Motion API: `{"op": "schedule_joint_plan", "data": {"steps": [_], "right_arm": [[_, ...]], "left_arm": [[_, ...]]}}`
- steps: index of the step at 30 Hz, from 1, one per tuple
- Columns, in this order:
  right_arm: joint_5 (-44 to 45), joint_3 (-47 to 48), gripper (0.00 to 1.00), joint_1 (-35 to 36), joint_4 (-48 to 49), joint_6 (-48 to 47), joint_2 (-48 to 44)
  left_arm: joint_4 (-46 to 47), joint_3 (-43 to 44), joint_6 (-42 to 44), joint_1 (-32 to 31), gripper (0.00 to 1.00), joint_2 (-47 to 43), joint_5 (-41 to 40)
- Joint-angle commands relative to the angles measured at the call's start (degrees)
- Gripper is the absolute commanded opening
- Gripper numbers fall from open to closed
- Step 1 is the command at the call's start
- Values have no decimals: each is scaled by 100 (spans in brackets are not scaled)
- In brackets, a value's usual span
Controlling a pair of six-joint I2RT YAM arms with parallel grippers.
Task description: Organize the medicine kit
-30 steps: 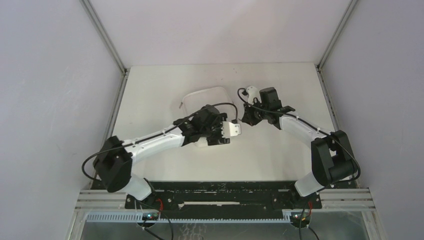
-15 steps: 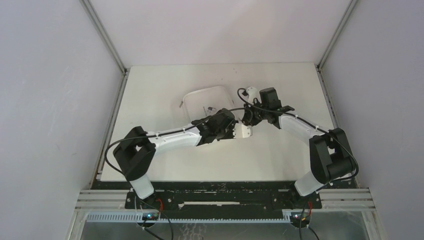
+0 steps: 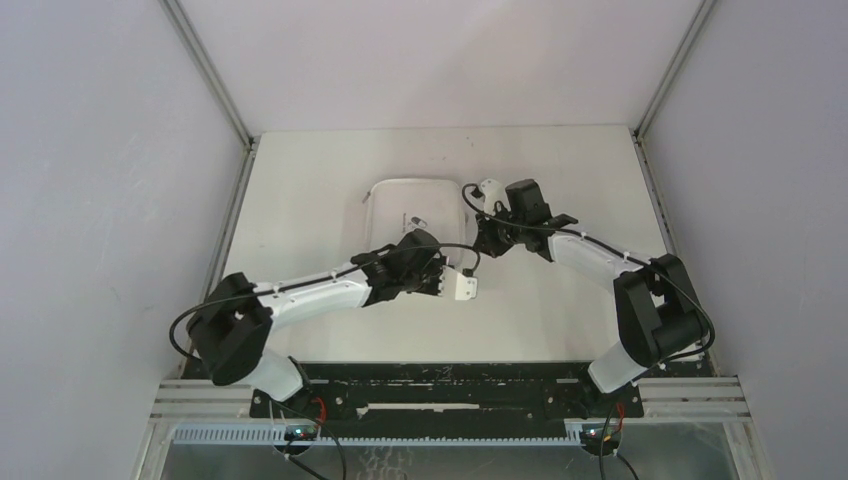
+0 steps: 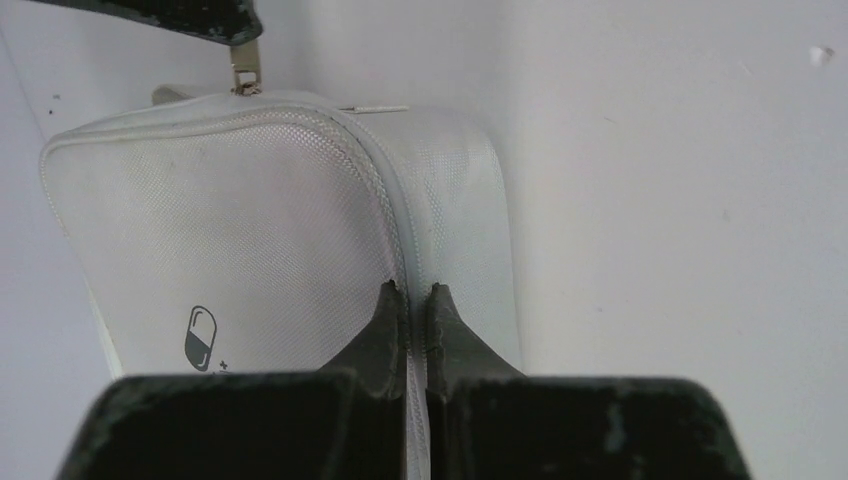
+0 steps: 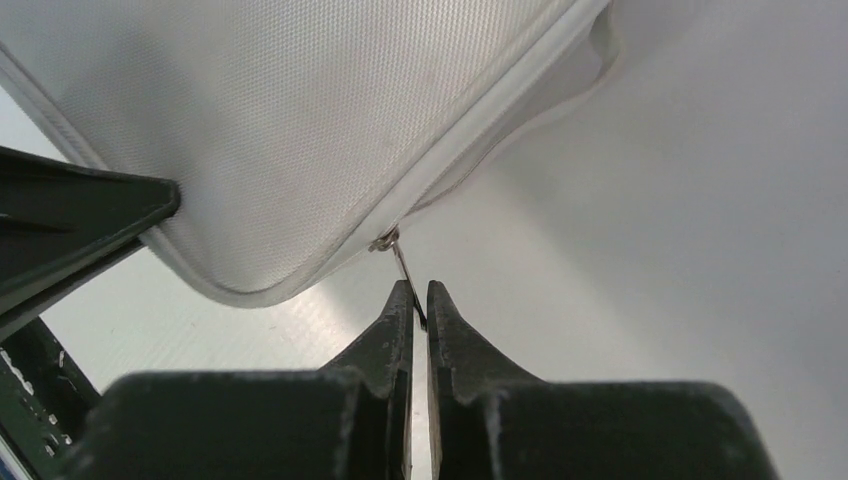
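The medicine kit (image 3: 400,200) is a white rounded-square zip case lying closed, with its pill logo (image 4: 200,338) facing up. My left gripper (image 3: 430,250) is shut and empty, with its tips over the zip seam near the kit's front edge (image 4: 410,290). My right gripper (image 3: 480,236) is at the kit's near right corner. It is shut on the metal zipper pull (image 5: 398,255), which hangs from the seam of the kit (image 5: 300,120). The pull and a right fingertip also show in the left wrist view (image 4: 243,72). The inside of the kit is hidden.
The kit lies on a white table (image 3: 560,300) boxed in by grey walls on the left, right and back. My two wrists are close together over the kit's near right side. No other loose objects are in view.
My left gripper swung right, then drew back left to the kit's front edge. My right gripper shifted left with the zipper pull. More of the kit's top shows now.
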Motion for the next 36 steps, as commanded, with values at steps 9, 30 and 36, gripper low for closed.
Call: {"op": "schedule_joint_plan", "data": {"steps": [9,30,36], "right_arm": [[1819,167,0,-33,689,-382,67],[1409,160,0,-86,296,-25,91],[1340,139,0,-82,289,7,38]], "left_arm": [[-2344,-773,1669,-44,1,-1117,1097],[-1710,-375,-245,650,75,-1888,1715],[-7,32,-2405,474,100,-1359,1369]]}}
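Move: The left hand is already shut on the medicine kit's near rim. The kit's middle lies about 7 cm ahead, 6 cm left and 2 cm lower, and the zip pull about 5 cm ahead and 4 cm right. The right hand holds that pull just beyond the near right corner, which is some 4 cm back and 2 cm left of this hand; the far right corner is about 10 cm ahead and 2 cm left, with the side strap 6 cm ahead and 2 cm left. Pinching the near rim, the left hand drags it back about 6 cm and left 5 cm, turning some 20 degrees clockwise, then opens wide while shifting a little farther left, turns back, and comes free, rising 3 cm and swinging right. Meanwhile the right hand keeps its pinch on the zip pull and draws it forward about 4 cm and slightly right along the kit's right side, then holds there. ##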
